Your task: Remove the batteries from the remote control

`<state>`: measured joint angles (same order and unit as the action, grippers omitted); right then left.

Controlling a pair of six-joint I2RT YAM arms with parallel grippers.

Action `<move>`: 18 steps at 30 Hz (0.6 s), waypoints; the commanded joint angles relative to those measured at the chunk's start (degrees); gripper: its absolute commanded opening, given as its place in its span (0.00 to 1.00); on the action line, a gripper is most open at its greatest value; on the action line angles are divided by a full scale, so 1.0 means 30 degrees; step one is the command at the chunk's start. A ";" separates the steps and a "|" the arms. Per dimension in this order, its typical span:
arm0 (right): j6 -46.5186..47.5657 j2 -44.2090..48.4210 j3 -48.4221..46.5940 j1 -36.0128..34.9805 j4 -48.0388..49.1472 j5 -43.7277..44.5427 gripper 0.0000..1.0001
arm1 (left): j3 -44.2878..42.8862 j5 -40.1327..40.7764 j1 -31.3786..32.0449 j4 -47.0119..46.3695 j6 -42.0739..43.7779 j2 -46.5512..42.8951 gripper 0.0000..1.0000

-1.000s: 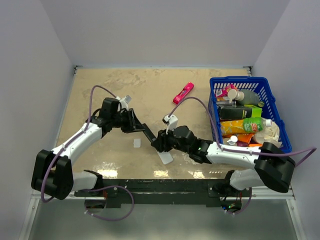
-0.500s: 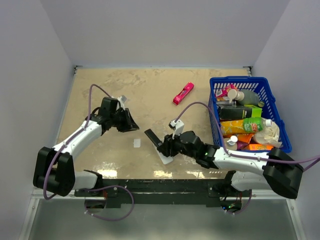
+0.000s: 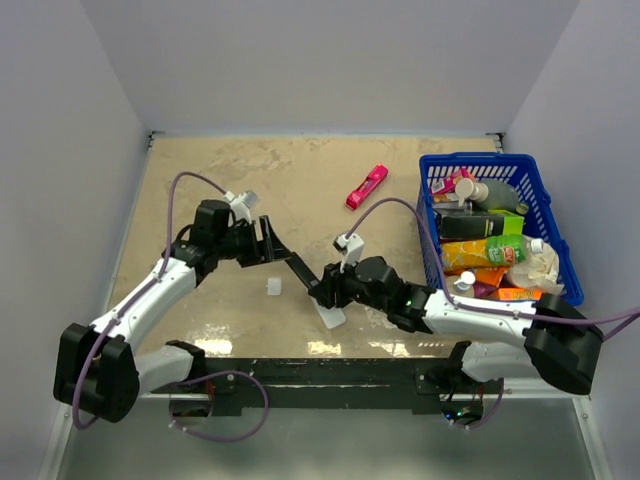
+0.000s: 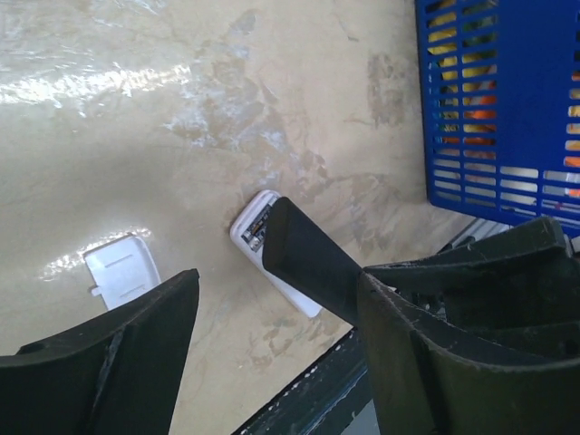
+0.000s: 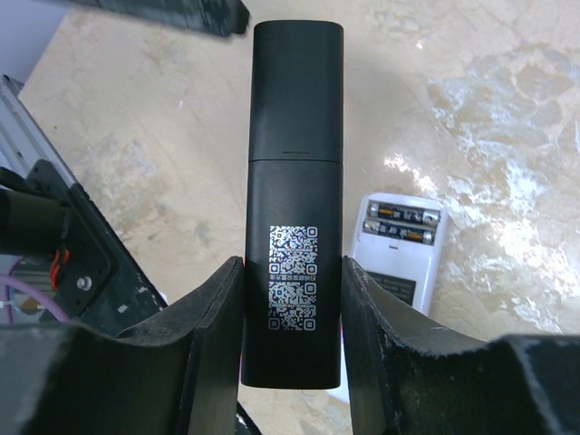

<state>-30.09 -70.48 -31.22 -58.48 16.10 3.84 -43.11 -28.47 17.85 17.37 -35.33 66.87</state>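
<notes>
My right gripper [image 5: 293,272] is shut on a black remote control [image 5: 294,136], back side up with a QR label and its cover in place. In the top view this black remote [image 3: 305,272] slants up off the table from the right gripper [image 3: 326,289] toward the left gripper [image 3: 274,245]. The left gripper [image 4: 276,290] is open, and the black remote's far end [image 4: 304,254] sits between its fingers, close to the right finger [image 4: 435,362]. A white remote [image 5: 399,258] lies underneath on the table, its compartment open with two batteries [image 5: 403,224] in it.
A small white cover [image 3: 272,287] lies on the table left of the black remote. A pink remote [image 3: 367,186] lies farther back. A blue basket [image 3: 432,215] full of packages stands at the right. The table's front rail [image 4: 317,399] runs just below the grippers.
The left gripper drew back from the black remote, then returned to its far end with jaws much wider. The right gripper kept its hold and shifted the remote slightly.
</notes>
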 commanded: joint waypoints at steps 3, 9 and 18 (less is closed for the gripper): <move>-0.0430 -0.0266 -0.1573 -0.0048 0.1021 -0.0398 0.09 | 0.1128 -0.1291 0.0875 -0.1598 0.0088 0.0004 0.72; -0.0313 -0.1057 -0.2452 -0.0019 0.0786 -0.0692 0.08 | 0.1450 -0.1233 0.1112 -0.2184 -0.0146 0.0297 0.67; -0.0636 -0.1293 -0.2278 -0.0019 0.1255 -0.0752 0.08 | 0.0925 -0.0532 0.1112 -0.1777 0.0585 0.1732 0.40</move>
<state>-31.16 -75.46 -36.23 -58.50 15.73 1.54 -38.76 -32.14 21.04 11.22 -36.12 70.85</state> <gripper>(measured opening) 0.427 0.473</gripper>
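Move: The black remote, still held by its lower end in the right hand, has its middle about 5 cm back, 6 cm to the right and 4 cm below the left hand. On the table some 13 cm below the left hand, the loose white cover lies 8 cm back and 2 cm left, and the open white remote 13 cm back and 12 cm right. From the right hand, the black remote's middle is about 4 cm ahead and 4 cm left, roughly level. The black remote's free, covered end is met by both hands: the right keeps its grip and carries it about 2 cm left, rising and then easing partly back down, while the left comes back, right and down, roughly 4 cm in all. The left hand turns slightly clockwise, and its part-open fingers narrow around that end until they pinch it. ##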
